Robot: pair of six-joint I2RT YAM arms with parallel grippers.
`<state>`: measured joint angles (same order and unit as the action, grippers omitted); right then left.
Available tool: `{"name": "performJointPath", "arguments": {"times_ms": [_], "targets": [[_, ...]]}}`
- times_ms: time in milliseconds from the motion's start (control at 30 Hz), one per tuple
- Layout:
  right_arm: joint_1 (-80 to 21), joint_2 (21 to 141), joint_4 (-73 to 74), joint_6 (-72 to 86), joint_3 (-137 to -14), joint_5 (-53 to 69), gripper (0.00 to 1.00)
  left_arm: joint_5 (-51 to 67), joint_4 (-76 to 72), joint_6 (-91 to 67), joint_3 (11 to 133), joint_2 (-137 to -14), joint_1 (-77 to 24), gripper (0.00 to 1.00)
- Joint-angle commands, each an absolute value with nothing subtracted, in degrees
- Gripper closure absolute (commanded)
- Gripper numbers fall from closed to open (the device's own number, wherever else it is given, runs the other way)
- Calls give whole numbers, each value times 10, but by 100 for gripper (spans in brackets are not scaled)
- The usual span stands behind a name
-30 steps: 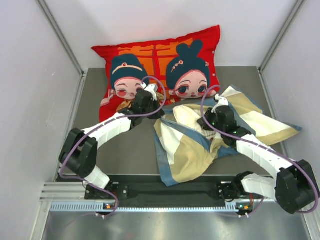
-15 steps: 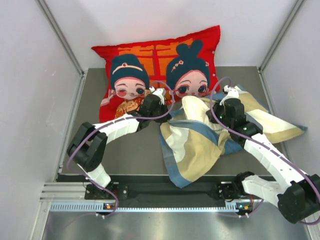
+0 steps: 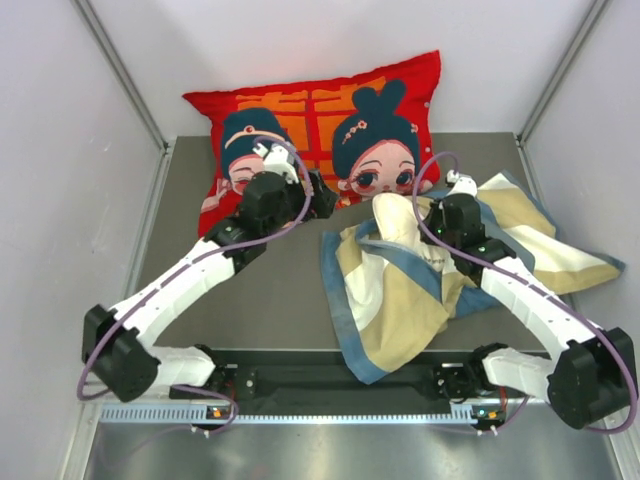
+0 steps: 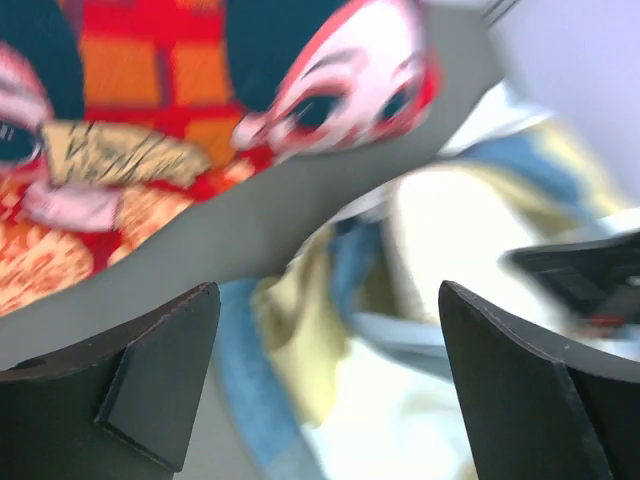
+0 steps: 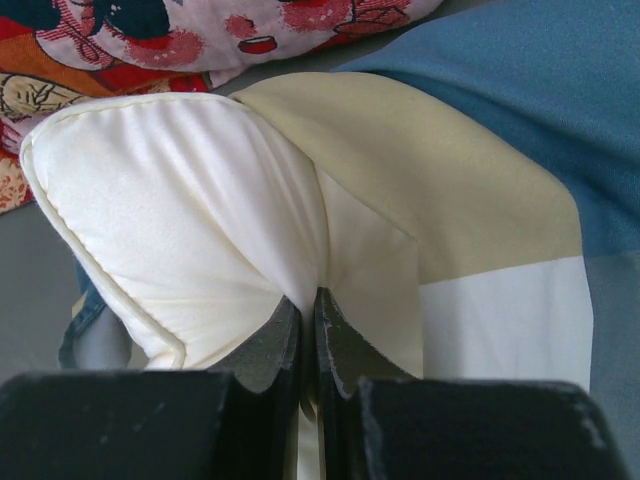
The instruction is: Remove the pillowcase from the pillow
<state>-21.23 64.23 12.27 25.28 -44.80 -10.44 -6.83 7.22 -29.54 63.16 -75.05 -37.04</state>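
The pillowcase, in blue, tan and cream blocks, lies crumpled on the grey table right of centre. A cream-white corner of the pillow pokes out of its far end. My right gripper is shut on that corner. In the right wrist view the jaws pinch the pillow, with its piped edge, right beside the pillowcase. My left gripper hangs open left of the pillow, in front of the red cushion. Nothing sits between its fingers, and the pillowcase shows blurred below them.
A large red cartoon-figure cushion leans at the back of the table, close behind both grippers, and also shows in the wrist views. White walls enclose the table on both sides.
My left gripper has opened, let go of the pillowcase's edge and lifted back towards the red cushion. The right gripper stayed shut and drew back, and more of the pillow corner shows.
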Motion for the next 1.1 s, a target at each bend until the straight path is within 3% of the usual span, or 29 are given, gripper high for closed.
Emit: {"name": "performJointPath", "arguments": {"times_ms": [0,267,800,900,933,1067], "targets": [[-201,647,60,264,-469,-131,100,-28,74,-344,636,-731,-381,4],[-200,670,51,274,-470,-120,100,25,-74,-428,584,-802,-514,3],[-201,640,57,282,-441,-106,100,80,-150,-475,578,-936,-548,5],[-201,640,60,279,-447,-109,100,97,-168,-487,567,-944,-553,22],[-200,641,61,279,-449,-110,100,99,-178,-493,562,-945,-555,44],[-201,648,61,278,-454,-113,100,116,-195,-504,537,-944,-560,85]]}}
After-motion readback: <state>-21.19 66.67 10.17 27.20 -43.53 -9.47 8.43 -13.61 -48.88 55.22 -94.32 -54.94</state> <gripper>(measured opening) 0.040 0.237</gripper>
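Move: The blue hem of the pillowcase's mouth, where I'll grip, lies about 11 cm back, 16 cm to the right and 13 cm below my open left hand. The bare white pillow bulges roughly 22 cm to its right, 2 cm back and 9 cm below; the red cushion's middle is some 20 cm straight ahead and 10 cm lower. From my right hand, already pinching the white pillow, that hem spot is about 10 cm left, 7 cm back and 4 cm lower. My left hand lifts briefly, some 3 cm, then swings right, down and back to the pillowcase's blue hem, about 16 cm rightward and 12 cm lower in all, turning roughly 25 degrees clockwise as the fingers tip down. Wide open until it arrives, it closes most of the way on the hem while my right hand keeps its pinch on the white pillow, sinking barely 2 cm. ##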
